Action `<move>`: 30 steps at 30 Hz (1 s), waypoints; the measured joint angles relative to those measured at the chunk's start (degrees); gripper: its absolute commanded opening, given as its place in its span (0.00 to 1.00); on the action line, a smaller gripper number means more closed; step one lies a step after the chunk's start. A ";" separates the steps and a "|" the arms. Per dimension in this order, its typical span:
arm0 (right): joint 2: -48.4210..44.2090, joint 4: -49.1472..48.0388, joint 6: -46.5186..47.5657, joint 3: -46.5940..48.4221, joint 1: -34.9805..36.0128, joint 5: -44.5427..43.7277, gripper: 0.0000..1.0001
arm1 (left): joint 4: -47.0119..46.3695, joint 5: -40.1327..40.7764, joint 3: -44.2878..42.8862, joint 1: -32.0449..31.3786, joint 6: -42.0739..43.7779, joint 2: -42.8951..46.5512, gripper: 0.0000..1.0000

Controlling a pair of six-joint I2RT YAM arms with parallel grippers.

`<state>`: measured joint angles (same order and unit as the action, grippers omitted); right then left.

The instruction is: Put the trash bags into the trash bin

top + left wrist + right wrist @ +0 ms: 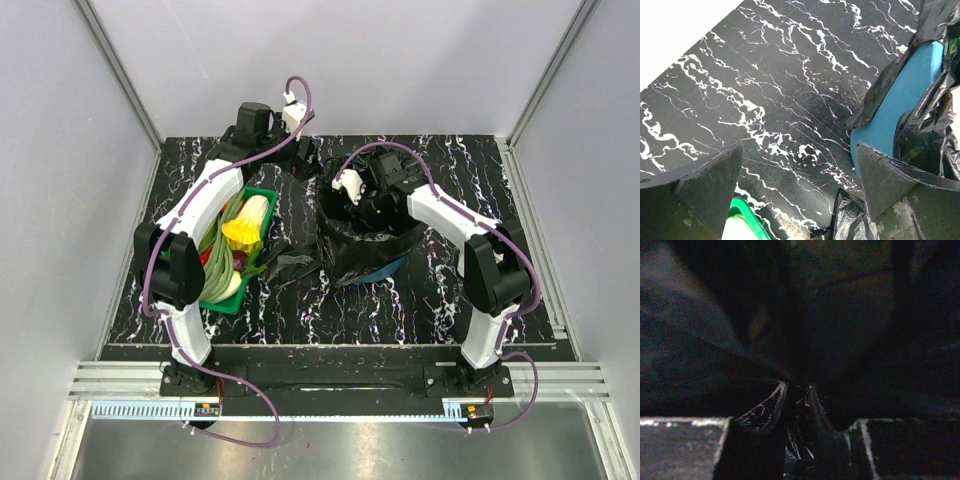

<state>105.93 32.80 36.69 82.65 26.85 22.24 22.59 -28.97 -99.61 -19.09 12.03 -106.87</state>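
The teal trash bin (386, 270) stands mid-table, and a large black trash bag (355, 245) is draped over its rim and sides. My right gripper (366, 207) reaches down into the bin's mouth. In the right wrist view it is dark, and the right gripper (796, 386) is slightly open and opening, with black trash bag film (800, 445) around its fingers. A smaller crumpled trash bag (291, 265) lies on the table left of the bin. My left gripper (305, 160) hovers open behind it, holding nothing. The left wrist view shows the left gripper (800, 167), the bin wall (905, 110) and the small bag (852, 220).
A shallow green tray (226, 300) of vegetables sits at the left under my left arm; its corner (747, 217) shows in the left wrist view. The black marbled table (450, 300) is walled by grey panels at the back and sides.
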 measured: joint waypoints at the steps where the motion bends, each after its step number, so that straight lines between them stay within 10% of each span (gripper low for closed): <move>1: 0.00 0.02 0.20 0.00 0.00 -0.26 0.37 | 0.00 -0.07 0.02 -0.13 0.04 0.00 0.99; 11: -0.83 2.14 0.74 0.92 0.00 -1.42 0.60 | 0.00 -0.15 0.04 -1.16 0.44 0.00 0.99; 30: -9.86 11.06 -4.63 17.25 0.00 -4.22 0.67 | 2.60 4.55 -8.55 -0.33 1.05 0.00 0.99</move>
<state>96.07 43.86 32.05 99.90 26.85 18.02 25.19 -24.43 -108.16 -19.42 13.08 -106.87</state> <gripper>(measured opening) 0.668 0.988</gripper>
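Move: The black trash bag is already draped in the bin, and a gathered fold of it sits in the right hand's nearly closed fingers; the bin's middle is about 2 cm back of that hand and 2 cm above it. The crumpled black bag lies roughly 18 cm left and 7 cm back, the white roll some 27 cm right and 5 cm back, both about 7 cm lower. From the left hand, the bin is about 14 cm right, 10 cm back and 12 cm below. The gathered fold of trash bag is let go inside the bin as the right fingers open from about a quarter to two thirds; that hand then rises quickly, nearly straight up some 16 cm towards the bin's mouth, fingertips tipping outward 10 to 15 degrees. The empty left hand, wide open, eases slightly right, then lifts about 5 cm. ##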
